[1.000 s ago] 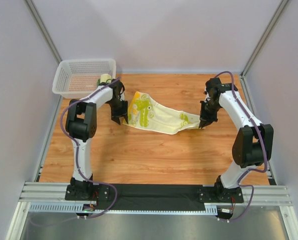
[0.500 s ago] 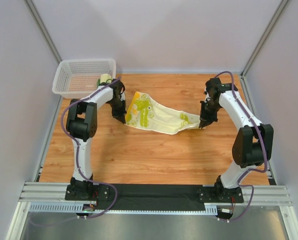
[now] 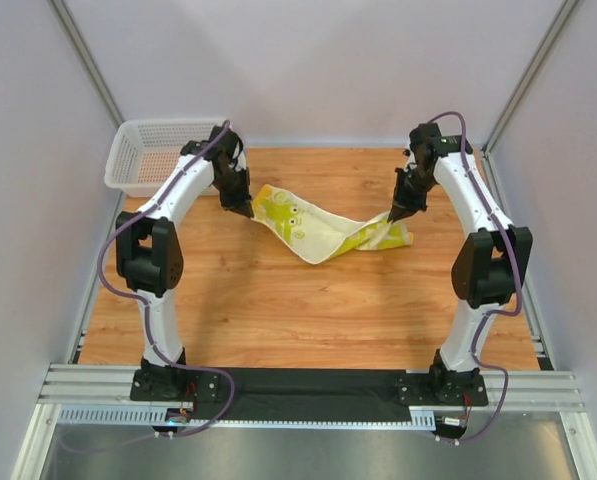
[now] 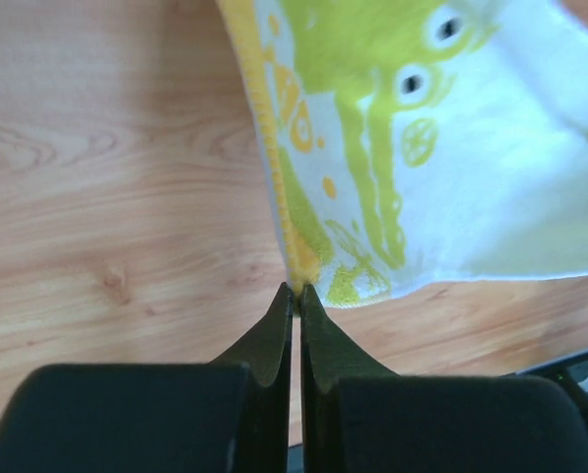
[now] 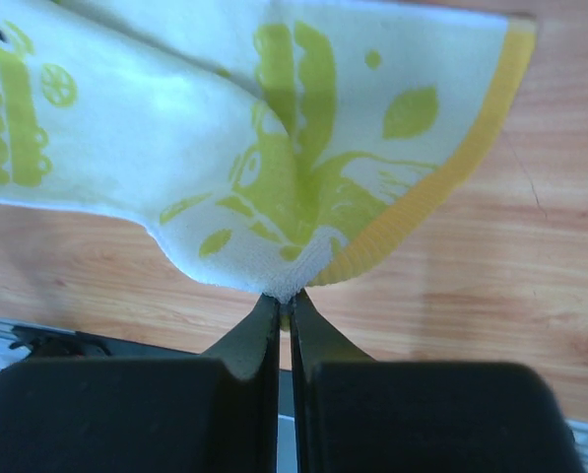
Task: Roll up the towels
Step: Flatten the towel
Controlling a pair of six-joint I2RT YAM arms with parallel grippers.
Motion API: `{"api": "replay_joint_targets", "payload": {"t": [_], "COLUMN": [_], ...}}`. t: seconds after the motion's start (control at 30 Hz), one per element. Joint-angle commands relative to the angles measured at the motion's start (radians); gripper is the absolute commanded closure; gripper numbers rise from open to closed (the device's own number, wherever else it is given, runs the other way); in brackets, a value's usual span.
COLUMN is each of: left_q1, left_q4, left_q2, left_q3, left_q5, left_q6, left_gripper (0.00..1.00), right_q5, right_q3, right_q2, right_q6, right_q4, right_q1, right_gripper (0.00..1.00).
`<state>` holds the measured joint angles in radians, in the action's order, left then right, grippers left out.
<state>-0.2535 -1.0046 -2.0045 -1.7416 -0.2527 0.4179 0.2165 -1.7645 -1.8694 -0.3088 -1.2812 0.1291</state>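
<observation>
One towel (image 3: pixel 313 235), cream with lime-green figures and a yellow border, is stretched between both grippers and sags in the middle over the wooden table. My left gripper (image 3: pixel 250 211) is shut on its left corner; the left wrist view shows the tips (image 4: pixel 298 288) pinching the yellow-edged corner of the towel (image 4: pixel 422 148). My right gripper (image 3: pixel 390 217) is shut on the right corner; in the right wrist view the tips (image 5: pixel 285 298) hold the towel (image 5: pixel 274 138) where the white edge meets the yellow band.
A white mesh basket (image 3: pixel 138 165) stands at the back left corner, just behind the left arm. Grey walls close in the table (image 3: pixel 298 310) on three sides. The arm bases sit on a black rail at the near edge.
The left gripper shut on the towel's left corner. Both arms then rose and moved toward the back, lifting the towel's ends off the table so that it sags between them.
</observation>
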Motion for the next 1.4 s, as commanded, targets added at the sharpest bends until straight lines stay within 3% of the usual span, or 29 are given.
{"api": "replay_joint_targets", "payload": {"t": [0.0, 0.13, 0.27, 0.33, 0.47, 0.63, 0.77, 0.87, 1.17, 1.37], "left_q1": [0.000, 0.013, 0.017, 0.019, 0.019, 0.025, 0.043, 0.053, 0.082, 0.108], "left_q4": [-0.060, -0.108, -0.056, -0.046, 0.019, 0.098, 0.158, 0.166, 0.120, 0.130], "left_q2": [0.013, 0.024, 0.183, 0.237, 0.383, 0.455, 0.463, 0.466, 0.478, 0.463], "left_q3": [-0.204, -0.351, -0.264, -0.149, 0.182, 0.497, 0.709, 0.773, 0.812, 0.827], "left_q5": [-0.022, -0.063, -0.057, -0.054, -0.048, -0.043, -0.068, -0.062, 0.000, -0.031], "left_q6": [0.022, 0.010, 0.025, 0.032, 0.035, 0.050, 0.065, 0.067, 0.062, 0.038], "left_gripper": [1.00, 1.00, 1.00, 1.00, 1.00, 1.00, 1.00, 1.00, 1.00, 1.00], "right_q5": [0.063, 0.069, 0.052, 0.043, 0.004, 0.052, 0.070, 0.040, -0.104, -0.072], "right_q3": [-0.198, -0.318, -0.158, -0.051, 0.355, 0.615, 0.668, 0.672, 0.752, 0.770], "right_q2": [-0.051, -0.001, 0.120, 0.186, 0.262, 0.247, 0.210, 0.207, 0.220, 0.208], "right_q6": [-0.041, -0.032, -0.038, -0.032, -0.042, -0.108, -0.122, -0.113, -0.145, -0.101], "right_q4": [-0.007, 0.049, 0.120, 0.141, 0.203, 0.287, 0.304, 0.290, 0.250, 0.264], "right_q1": [-0.017, -0.022, -0.020, -0.020, -0.020, -0.032, -0.036, -0.036, -0.085, -0.118], "right_gripper": [1.00, 1.00, 1.00, 1.00, 1.00, 1.00, 1.00, 1.00, 1.00, 1.00]}}
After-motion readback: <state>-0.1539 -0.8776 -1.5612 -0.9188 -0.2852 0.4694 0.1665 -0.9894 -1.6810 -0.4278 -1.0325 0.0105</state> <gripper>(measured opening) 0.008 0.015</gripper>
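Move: Each hand already pinches a near corner of the yellow-green towel, about 9 cm above the table at the left hand and 13 at the right. The bare table spot for the left corner lies some 18 cm back and 6 left; for the right corner, about 14 back and 5 right of the right hand. The sagging towel's middle is roughly 18 cm to the left hand's right and 2 back. The basket's middle sits about 20 cm left and 15 ahead of the left hand. Forward and up first, both closed grippers fling the towel, then sweep back and down about 20 cm towards the robot, fingertips swinging forward and then back, drawing the near edge low over the table. The left hand drifts left during the sweep; at the end the right pulls a few centimetres right, stretching the edge. Both keep their pinch. ##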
